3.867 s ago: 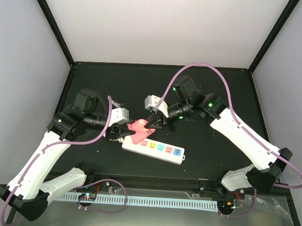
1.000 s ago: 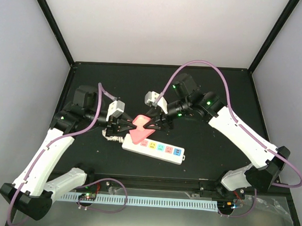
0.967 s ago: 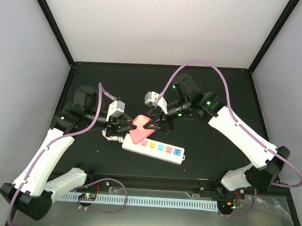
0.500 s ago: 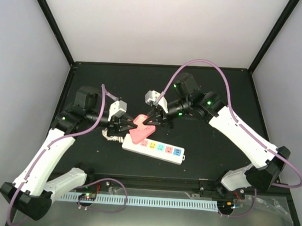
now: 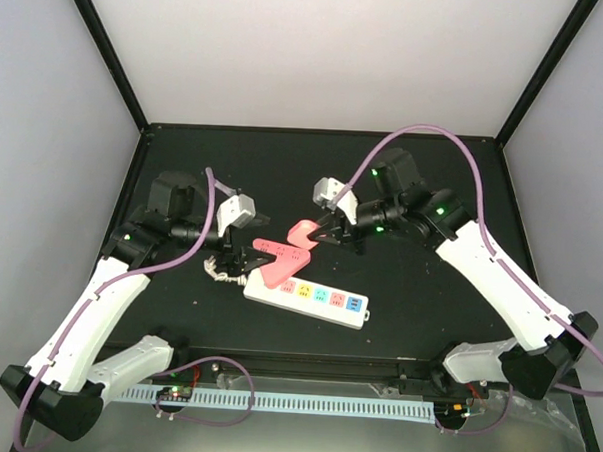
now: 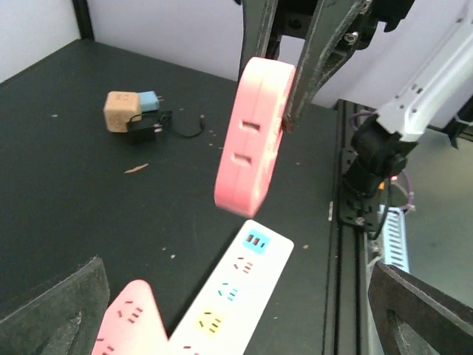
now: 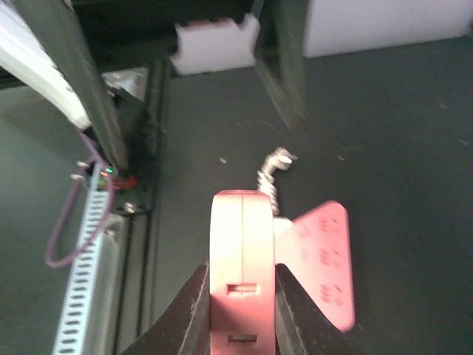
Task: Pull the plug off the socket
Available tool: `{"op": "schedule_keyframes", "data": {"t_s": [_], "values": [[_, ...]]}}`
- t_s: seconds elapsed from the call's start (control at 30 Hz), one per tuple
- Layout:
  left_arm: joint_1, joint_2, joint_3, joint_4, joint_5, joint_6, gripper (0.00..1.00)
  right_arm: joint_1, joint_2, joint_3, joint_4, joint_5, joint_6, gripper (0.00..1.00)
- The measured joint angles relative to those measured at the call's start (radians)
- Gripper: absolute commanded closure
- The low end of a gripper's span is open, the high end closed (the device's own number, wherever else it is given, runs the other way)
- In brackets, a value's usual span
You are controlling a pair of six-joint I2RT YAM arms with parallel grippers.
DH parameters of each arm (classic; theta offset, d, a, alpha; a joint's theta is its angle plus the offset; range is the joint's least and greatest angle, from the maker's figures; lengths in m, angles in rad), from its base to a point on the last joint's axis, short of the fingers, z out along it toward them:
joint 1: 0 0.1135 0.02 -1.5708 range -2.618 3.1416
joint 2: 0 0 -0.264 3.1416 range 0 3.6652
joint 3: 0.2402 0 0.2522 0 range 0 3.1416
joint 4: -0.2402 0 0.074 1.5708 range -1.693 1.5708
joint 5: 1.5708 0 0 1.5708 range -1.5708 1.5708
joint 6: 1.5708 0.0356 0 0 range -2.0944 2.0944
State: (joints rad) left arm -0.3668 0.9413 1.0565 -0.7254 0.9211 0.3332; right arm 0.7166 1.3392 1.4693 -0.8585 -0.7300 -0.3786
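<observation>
The socket point(image 5: 308, 297), a long white strip with coloured outlets, lies flat on the black table; in the left wrist view the socket point(image 6: 235, 287) runs between my fingers. A pink triangular adapter point(image 5: 270, 262) sits at its left end. The plug point(image 5: 299, 232), a flat pink block with slots in its edge, hangs in the air apart from both, to their upper right. My right gripper point(image 5: 317, 234) is shut on the plug point(image 7: 242, 222), a finger on each flat face. My left gripper point(image 5: 242, 255) stands open beside the pink adapter, holding nothing.
A coiled white cable point(image 5: 220, 269) lies left of the strip. A small tan and blue cube point(image 6: 123, 111) with a black plug sits further off on the table. Black frame posts edge the table, and a slotted rail point(image 5: 304, 403) runs along the front.
My left gripper has opened and let go of the pink pieces. My right gripper has carried the plug up and to the right, away from the triangular adapter, which stayed on the strip.
</observation>
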Motion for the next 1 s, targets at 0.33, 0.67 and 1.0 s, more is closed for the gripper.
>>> {"op": "schedule_keyframes", "data": {"t_s": [0.33,0.67,1.0], "values": [[0.023,-0.005,0.0,0.033,-0.132,-0.053,0.01,-0.256,-0.101,-0.293,0.018,0.247,-0.129,0.99],[0.026,-0.006,0.0,0.039,-0.159,-0.062,0.01,-0.739,-0.084,-0.472,0.075,0.423,-0.349,0.99],[0.026,-0.005,0.0,0.039,-0.166,-0.066,0.01,-0.995,0.233,-0.35,0.302,0.573,-0.472,0.95]]}}
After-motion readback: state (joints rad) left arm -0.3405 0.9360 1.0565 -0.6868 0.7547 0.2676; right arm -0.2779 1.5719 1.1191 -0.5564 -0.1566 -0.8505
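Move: Some 22 cm ahead, 40 cm to the right and 30 cm below the right hand, which already holds the pink plug, is bare table just past the other removed plugs. From that hand, the blue plug lies about 26 cm ahead and 36 cm right, the beige cube plug about 28 ahead and 29 right, and the black adapter about 23 ahead and 29 right, all some 31 cm lower. That bare spot is roughly 22 cm ahead, 50 cm right and 30 cm below the open left hand. Sweeping fast to the right, about 40 cm, the right hand also goes some 20 cm forward and 20 cm down, carrying the pink plug away from the pink block and over to the right side of the blue plug. Its wrist swings clockwise so the leftward-pointing fingers end steeply down and forward, grip kept. The left hand, still wide open, eases about 3 cm forward with a slight counter-clockwise turn, then holds. ##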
